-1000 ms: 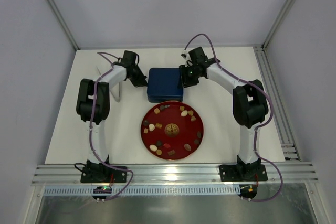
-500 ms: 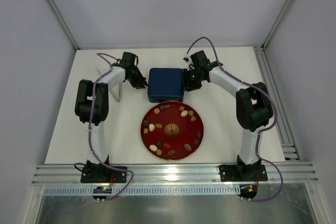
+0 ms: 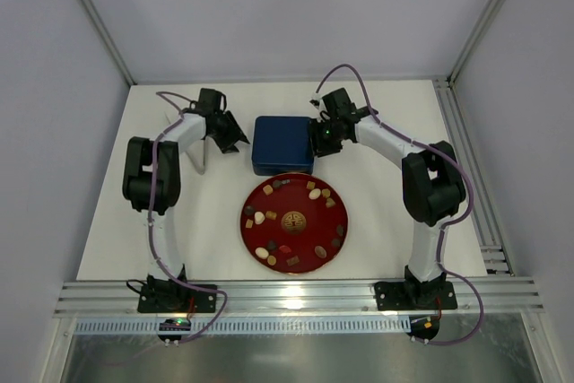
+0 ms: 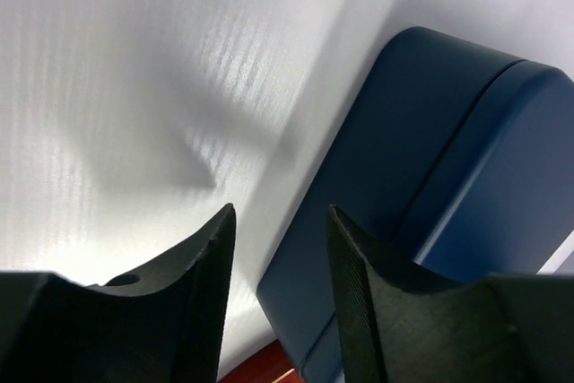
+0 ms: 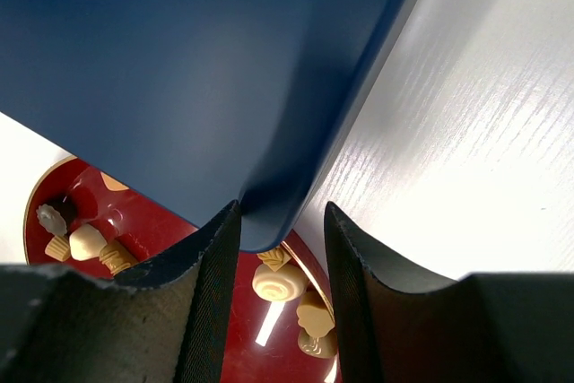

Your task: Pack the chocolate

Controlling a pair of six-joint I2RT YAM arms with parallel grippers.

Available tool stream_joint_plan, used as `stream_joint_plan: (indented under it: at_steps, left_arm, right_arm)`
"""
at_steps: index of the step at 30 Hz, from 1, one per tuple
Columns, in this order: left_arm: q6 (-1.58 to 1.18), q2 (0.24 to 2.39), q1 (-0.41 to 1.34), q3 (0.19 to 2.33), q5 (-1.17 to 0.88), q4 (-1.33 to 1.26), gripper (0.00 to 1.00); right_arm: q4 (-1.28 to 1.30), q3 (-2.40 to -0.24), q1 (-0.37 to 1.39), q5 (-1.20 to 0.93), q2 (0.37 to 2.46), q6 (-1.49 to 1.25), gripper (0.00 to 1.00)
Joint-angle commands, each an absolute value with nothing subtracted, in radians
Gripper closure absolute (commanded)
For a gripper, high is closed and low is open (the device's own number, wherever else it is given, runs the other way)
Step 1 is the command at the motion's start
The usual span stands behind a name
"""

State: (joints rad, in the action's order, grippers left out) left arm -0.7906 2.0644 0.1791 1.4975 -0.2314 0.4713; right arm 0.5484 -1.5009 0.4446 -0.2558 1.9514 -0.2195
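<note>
The chocolate (image 3: 259, 218) lies as several small brown, tan and cream pieces on the round red plate (image 3: 278, 204). Behind the plate sits the dark blue box (image 3: 282, 143), its top a plain blue surface. My left gripper (image 3: 238, 141) hangs open just left of the box, nothing between its fingers. In the left wrist view the left gripper (image 4: 278, 213) frames white table and the box (image 4: 430, 159) side. My right gripper (image 5: 280, 213) is open at the box's right near corner (image 5: 269, 213), which sits between its jaws. Cream chocolate (image 5: 280, 282) shows below it on the plate (image 5: 242, 347).
A thin white upright piece (image 3: 204, 154) stands left of the left gripper. White table (image 3: 386, 204) surrounds the plate. Grey walls and metal frame rails (image 3: 296, 298) close in the work area.
My left gripper has gone from shut to open and drawn back left, away from the box. The right gripper edged slightly closer to the box corner.
</note>
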Motion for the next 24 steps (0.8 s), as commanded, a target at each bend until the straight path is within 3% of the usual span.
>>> stream_joint_plan:
  at_steps: [1, 10, 24]
  left_arm:
    - [-0.756, 1.987, 0.156, 1.525, -0.262, 0.445, 0.53]
    - [-0.713, 1.887, 0.149, 1.433, -0.319, 0.410, 0.34]
    - [-0.663, 1.776, 0.184, 1.220, -0.396, 0.359, 0.36]
  right_arm:
    - [0.537, -1.480, 0.453, -0.209, 1.914, -0.212, 0.56]
    - [0.523, -1.473, 0.454, -0.213, 1.917, -0.219, 0.57]
    - [0.508, -1.479, 0.454, -0.218, 1.931, -0.233, 0.57]
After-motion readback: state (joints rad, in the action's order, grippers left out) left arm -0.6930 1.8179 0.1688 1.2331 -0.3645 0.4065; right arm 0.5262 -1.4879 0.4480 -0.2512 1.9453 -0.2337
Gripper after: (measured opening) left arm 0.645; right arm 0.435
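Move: The front left corner of the closed blue box lies about 3 cm right of the left hand and 5 cm back, near its height. The box's middle is some 10 cm to that hand's right and about level ahead, with the red plate 12 cm right and 20 cm back. For the right hand, at the box's right side, the box's middle is about 9 cm left, 2 cm ahead and 4 cm lower. The right hand stays put, its left finger still resting on the lid's front right corner. Beside the box's left side, the left hand spreads its half-open fingers wider while rising about 5 cm, then draws back some 6 cm towards the front left corner, sinking a little at the end and turning slightly clockwise; whether it touches the box can't be seen. ##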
